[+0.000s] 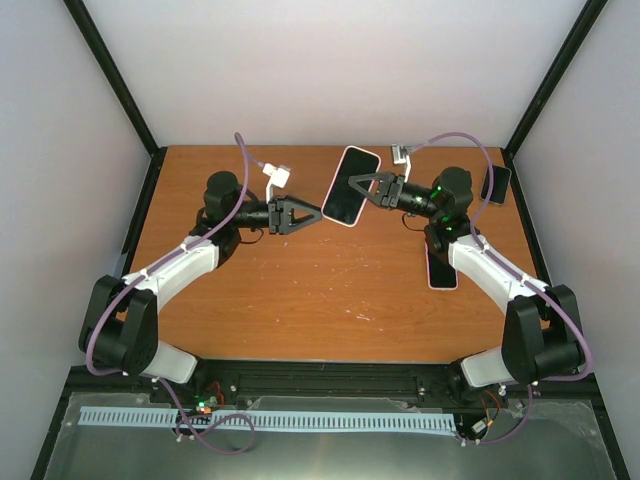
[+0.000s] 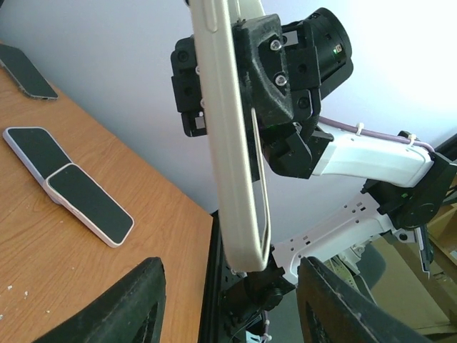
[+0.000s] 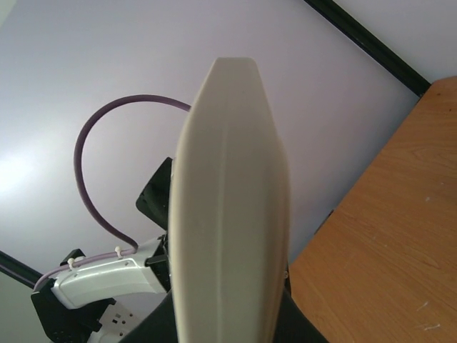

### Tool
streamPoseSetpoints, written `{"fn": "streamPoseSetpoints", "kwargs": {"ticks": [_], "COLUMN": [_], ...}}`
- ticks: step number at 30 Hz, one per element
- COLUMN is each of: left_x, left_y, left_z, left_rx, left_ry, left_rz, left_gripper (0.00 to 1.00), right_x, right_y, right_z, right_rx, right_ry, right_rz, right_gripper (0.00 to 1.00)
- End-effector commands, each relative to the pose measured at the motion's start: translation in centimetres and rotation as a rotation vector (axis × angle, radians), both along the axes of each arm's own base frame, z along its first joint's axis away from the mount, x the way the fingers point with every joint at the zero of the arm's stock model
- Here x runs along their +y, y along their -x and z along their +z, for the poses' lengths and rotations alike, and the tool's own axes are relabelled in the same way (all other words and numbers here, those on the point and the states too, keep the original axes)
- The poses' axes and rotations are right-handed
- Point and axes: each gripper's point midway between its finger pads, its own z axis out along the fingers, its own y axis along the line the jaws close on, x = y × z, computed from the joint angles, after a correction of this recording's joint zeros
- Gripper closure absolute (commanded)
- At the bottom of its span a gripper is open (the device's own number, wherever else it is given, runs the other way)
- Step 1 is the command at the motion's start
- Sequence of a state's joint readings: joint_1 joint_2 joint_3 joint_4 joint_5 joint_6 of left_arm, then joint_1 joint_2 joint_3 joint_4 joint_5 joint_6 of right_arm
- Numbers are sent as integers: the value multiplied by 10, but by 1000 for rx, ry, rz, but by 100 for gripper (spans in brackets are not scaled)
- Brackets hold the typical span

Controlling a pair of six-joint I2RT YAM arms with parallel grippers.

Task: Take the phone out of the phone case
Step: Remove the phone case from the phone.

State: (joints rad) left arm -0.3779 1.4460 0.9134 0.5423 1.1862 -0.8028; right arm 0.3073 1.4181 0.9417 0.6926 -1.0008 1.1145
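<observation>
The phone, dark screen up in a cream-white case, is held in the air over the far middle of the table. My right gripper is shut on its right side. In the right wrist view the case's edge fills the centre and hides the fingers. My left gripper is open and empty, its tips just left of the phone's lower end. In the left wrist view the case stands edge-on above the gap between my two left fingers, not touching them.
Two overlapping phones in pale cases lie on the table under the right arm; they also show in the left wrist view. Another dark phone lies at the far right corner. The table's right edge and black frame run well to the right of the case.
</observation>
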Motion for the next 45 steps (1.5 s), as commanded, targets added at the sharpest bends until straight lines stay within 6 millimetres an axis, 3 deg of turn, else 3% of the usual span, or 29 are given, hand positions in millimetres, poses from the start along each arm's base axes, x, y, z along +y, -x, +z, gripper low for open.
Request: {"fn": "streamPoseSetpoints", "kwargs": {"ticks": [1,15,45], "left_x": [-3,-5,-4], "left_y": [2,-20,-49], "left_z": [22,0,-61], "left_rx": [-62,22,212], "left_ry": [29,-14,-100], "left_rz": [-15,78,193], "left_gripper": [49,70,83], "right_x": [-4,0,4], "right_y": [1,17,42], "right_z": [30,43,75], "right_rx": [-123,-148,-162], "right_ry": [-17,-59,-185], "right_rz": [-30,27,111], "right_gripper": [97,97,97]}}
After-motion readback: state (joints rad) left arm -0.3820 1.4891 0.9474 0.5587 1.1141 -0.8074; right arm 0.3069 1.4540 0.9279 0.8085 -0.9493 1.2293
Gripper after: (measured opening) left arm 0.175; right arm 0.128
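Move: The cased phone hangs tilted in the air, its near left corner about 2 cm to the right of my left hand's finger point, level with it in height and reach. My right hand holds it by the right long edge; that corner lies some 6 cm left, 4 cm back and 4 cm below it. Far below my right hand, roughly 33 cm down, the pink phone lies about 7 cm back and 18 cm right, and the dark phone about 1 cm ahead and 20 cm right. I close my left fingers from about half open until they pinch the near left corner of the phone case, one finger on the lower far side and the other on the screen side, while the left hand eases forward about 2 cm with hardly any turn. My right hand keeps its grip on the right long edge, creeping forward about 1 cm late on. ##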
